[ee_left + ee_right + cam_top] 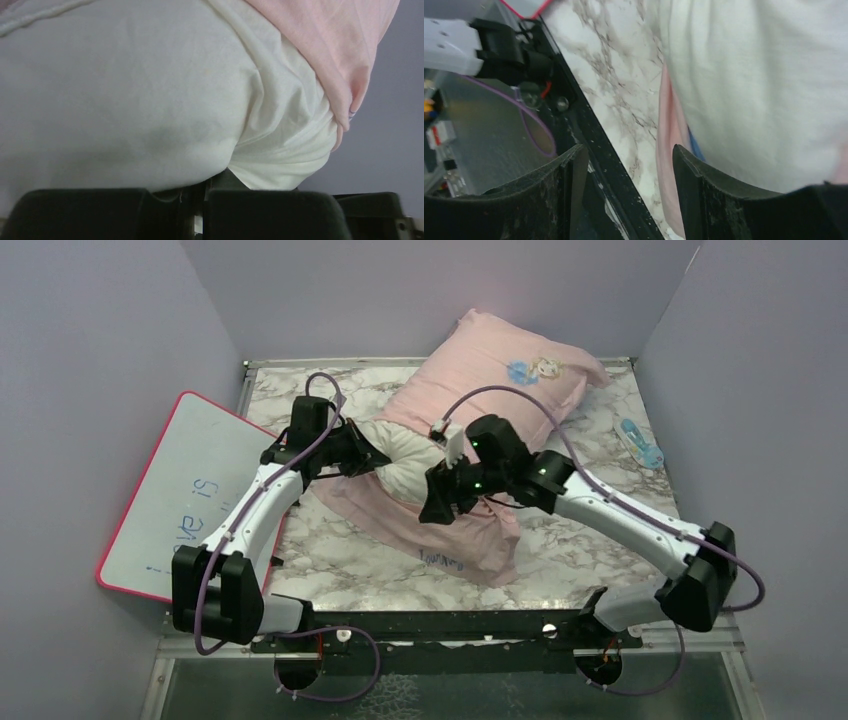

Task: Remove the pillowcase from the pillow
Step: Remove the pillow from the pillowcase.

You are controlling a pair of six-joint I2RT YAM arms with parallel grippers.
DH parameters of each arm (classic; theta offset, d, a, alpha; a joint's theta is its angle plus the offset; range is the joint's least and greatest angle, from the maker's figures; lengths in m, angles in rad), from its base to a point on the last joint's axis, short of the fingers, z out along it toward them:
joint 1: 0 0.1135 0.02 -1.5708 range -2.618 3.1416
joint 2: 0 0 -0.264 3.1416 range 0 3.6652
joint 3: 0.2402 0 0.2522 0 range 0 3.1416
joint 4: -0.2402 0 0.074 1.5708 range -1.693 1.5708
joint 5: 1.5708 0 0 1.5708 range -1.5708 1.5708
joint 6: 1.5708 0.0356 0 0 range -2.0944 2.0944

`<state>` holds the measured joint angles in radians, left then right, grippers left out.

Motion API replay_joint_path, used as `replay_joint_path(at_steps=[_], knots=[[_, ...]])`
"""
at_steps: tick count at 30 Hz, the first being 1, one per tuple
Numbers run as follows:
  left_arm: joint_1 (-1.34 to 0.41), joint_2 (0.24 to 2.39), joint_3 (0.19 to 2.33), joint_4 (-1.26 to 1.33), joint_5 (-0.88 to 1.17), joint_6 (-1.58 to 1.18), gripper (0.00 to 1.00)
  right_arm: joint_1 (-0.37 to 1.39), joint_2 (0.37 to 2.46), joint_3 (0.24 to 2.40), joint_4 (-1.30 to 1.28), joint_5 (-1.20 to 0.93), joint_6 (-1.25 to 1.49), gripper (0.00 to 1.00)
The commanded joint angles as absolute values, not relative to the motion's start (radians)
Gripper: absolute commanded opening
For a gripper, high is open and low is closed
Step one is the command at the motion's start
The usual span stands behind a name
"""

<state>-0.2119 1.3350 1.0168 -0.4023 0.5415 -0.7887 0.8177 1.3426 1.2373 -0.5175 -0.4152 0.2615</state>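
Observation:
The pink pillowcase lies slantwise from the back right towards the table's middle, a small princess print on top. Out of its open end bulges the white pillow. My left gripper is shut on that bare white end; the left wrist view shows the pillow filling the frame, its cloth pinched at my left gripper, and the pillowcase pulled back at the upper right. My right gripper hovers open over the case's loose end. Nothing sits in the right gripper; the pillowcase hem and the pillow lie beside its right finger.
A red-edged whiteboard leans at the left of the marble table. A small blue object lies at the right edge. A black rail runs along the near edge. Grey walls close in on three sides.

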Motion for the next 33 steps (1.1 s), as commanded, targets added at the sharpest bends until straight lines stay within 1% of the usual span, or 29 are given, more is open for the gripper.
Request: replay_joint_path(at_steps=[1, 7, 12, 14, 15, 18, 20, 22, 24, 26, 29, 31, 33], knots=[[-0.223, 1.280, 1.040, -0.305, 0.565, -0.809, 0.00, 0.890, 1.437, 1.302, -0.594, -0.223, 0.151, 0.67], [-0.225, 1.274, 1.028, -0.307, 0.575, -0.810, 0.00, 0.903, 1.499, 1.354, -0.571, -0.103, 0.081, 0.70], [-0.224, 1.283, 1.026, -0.307, 0.572, -0.807, 0.00, 0.903, 1.551, 1.379, -0.573, -0.144, 0.032, 0.72], [-0.225, 1.289, 1.030, -0.306, 0.570, -0.807, 0.00, 0.906, 1.594, 1.391, -0.618, -0.203, 0.020, 0.66], [-0.224, 1.292, 1.035, -0.306, 0.567, -0.804, 0.00, 0.908, 1.611, 1.389, -0.641, -0.235, 0.021, 0.61], [-0.224, 1.306, 1.048, -0.307, 0.562, -0.798, 0.00, 0.938, 1.600, 1.315, -0.637, -0.299, 0.036, 0.52], [-0.224, 1.320, 1.058, -0.307, 0.564, -0.798, 0.00, 0.957, 1.566, 1.261, -0.614, -0.328, 0.056, 0.49], [-0.224, 1.331, 1.063, -0.307, 0.562, -0.798, 0.00, 0.961, 1.539, 1.223, -0.603, -0.360, 0.076, 0.49], [-0.224, 1.338, 1.067, -0.307, 0.558, -0.798, 0.00, 0.963, 1.524, 1.202, -0.611, -0.393, 0.076, 0.45], [-0.224, 1.344, 1.073, -0.306, 0.556, -0.799, 0.00, 0.963, 1.515, 1.188, -0.622, -0.440, 0.066, 0.45], [-0.224, 1.350, 1.089, -0.302, 0.555, -0.806, 0.00, 0.964, 1.531, 1.183, -0.665, -0.569, 0.023, 0.45], [-0.224, 1.356, 1.099, -0.289, 0.553, -0.819, 0.00, 0.973, 1.559, 1.192, -0.707, -0.643, -0.014, 0.38], [-0.225, 1.364, 1.109, -0.274, 0.543, -0.841, 0.00, 0.992, 1.560, 1.182, -0.718, -0.721, -0.044, 0.37]])
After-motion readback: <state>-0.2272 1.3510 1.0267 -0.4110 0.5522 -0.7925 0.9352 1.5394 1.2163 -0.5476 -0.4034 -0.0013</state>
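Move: The pillowcase's bunched pink rim, on the near side of the bared pillow, lies about 3 cm back, 3 cm left and 11 cm below the right hand. From that hand, the middle of the bared white pillow is some 8 cm ahead, 5 cm left and 8 cm down; the lettering on the loose flap is about 9 cm back, 2 cm right and 18 cm down. From the left hand, the rim is roughly 13 cm back, 6 cm right and 6 cm lower. Drop the right gripper about 6 cm towards the pink rim, swing it forward some 3 cm, then sink again and draw back, ending 9 cm lower. Dip its left-pointing fingers, turn it some 15 degrees counter-clockwise, and narrow the wide-open fingers around the rim, one tucked between rim and white pillow. Keep the shut left gripper at the pillow, holding its cloth. ##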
